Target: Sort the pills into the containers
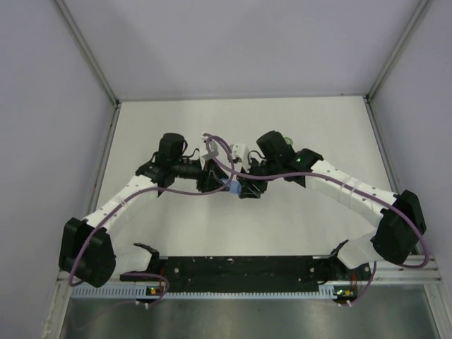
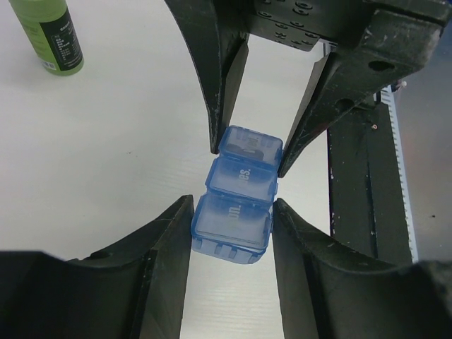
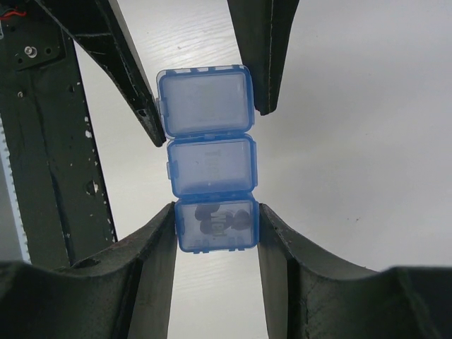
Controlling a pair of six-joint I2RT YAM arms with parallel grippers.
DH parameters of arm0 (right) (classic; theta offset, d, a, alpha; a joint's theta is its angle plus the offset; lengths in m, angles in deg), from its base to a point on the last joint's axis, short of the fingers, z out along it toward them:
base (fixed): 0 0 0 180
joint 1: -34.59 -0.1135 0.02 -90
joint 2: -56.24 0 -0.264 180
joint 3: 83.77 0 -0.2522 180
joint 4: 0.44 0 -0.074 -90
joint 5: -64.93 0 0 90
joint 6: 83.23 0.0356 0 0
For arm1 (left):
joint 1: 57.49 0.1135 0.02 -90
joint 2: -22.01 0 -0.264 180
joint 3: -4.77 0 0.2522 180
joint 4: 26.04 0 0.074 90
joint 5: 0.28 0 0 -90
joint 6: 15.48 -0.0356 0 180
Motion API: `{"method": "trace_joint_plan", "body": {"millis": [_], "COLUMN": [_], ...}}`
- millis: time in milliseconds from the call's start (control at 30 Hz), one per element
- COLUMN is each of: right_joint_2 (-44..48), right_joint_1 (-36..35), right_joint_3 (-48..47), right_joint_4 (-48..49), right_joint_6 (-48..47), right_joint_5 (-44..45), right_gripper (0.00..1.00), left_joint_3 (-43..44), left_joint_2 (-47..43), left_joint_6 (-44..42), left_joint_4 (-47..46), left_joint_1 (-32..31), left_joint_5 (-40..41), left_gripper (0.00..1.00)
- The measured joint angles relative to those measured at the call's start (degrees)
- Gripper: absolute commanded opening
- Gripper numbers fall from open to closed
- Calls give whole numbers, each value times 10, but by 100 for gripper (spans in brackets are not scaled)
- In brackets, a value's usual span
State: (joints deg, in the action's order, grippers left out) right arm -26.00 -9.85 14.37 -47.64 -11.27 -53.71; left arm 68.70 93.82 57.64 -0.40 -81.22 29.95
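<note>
The containers are one translucent blue pill box [image 2: 236,194] with three lidded compartments in a row, seen small between the arms [image 1: 231,188] in the top view. My left gripper [image 2: 233,205] is shut on one end compartment. At the other end, my right gripper [image 3: 216,208] is shut on the compartment holding dark pills [image 3: 215,220]. The middle compartment [image 3: 210,164] and the one in the left gripper look empty. All lids are closed. Each wrist view shows the other gripper's fingers [image 3: 145,116] on the far end.
A green bottle with a dark label [image 2: 53,35] stands on the white table behind the box. A black rail [image 1: 240,268] runs along the near table edge, also beside the grippers [image 2: 360,205]. Walls enclose the table on three sides.
</note>
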Motion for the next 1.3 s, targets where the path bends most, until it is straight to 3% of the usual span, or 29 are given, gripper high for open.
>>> {"method": "trace_joint_plan", "body": {"millis": [133, 267, 367, 400, 700, 967, 1300], "right_joint_2": [5, 9, 9, 9, 10, 10, 14], "right_joint_1": [0, 0, 0, 0, 0, 0, 0], "right_joint_3": [7, 11, 14, 14, 14, 14, 27], "right_joint_4": [8, 10, 16, 17, 26, 26, 26], "right_joint_6": [0, 0, 0, 0, 0, 0, -11], "right_joint_5": [6, 12, 17, 18, 20, 20, 19], "right_gripper": [16, 16, 15, 15, 15, 15, 15], "left_joint_3": [0, 0, 0, 0, -2, -16, -21], "left_joint_2": [6, 13, 16, 16, 16, 9, -30], "left_joint_6": [32, 66, 91, 99, 137, 141, 88], "left_joint_4": [-19, -37, -52, -56, -93, -119, -90], "left_joint_1": [1, 1, 3, 3, 3, 4, 11], "left_joint_5": [-3, -4, -2, 1, 51, 88, 34], "left_gripper": [43, 61, 69, 77, 98, 99, 99]}}
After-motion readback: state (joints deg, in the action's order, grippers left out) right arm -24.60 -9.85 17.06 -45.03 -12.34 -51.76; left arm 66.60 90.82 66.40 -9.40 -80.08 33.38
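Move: The blue pill box hangs between my two hands. From my left hand, closed on its left end, its middle lies about 3 cm to the right, 1 cm back and 1 cm lower. From my right hand, gripping the opposite end, the middle lies some 3 cm left and 1 cm forward, about 1 cm up. The green bottle stands on the table roughly 18 cm right of my left hand, 24 cm farther out and 15 cm below. I spread my left fingers from half open to fully open and let go of the box's left end. That hand slides forward some 3.5 cm, turning about 10 degrees counter-clockwise, then comes back roughly 2 cm while rising 1 to 2 cm and undoing half the turn. My right hand keeps its grip on the other end, nearly still. ##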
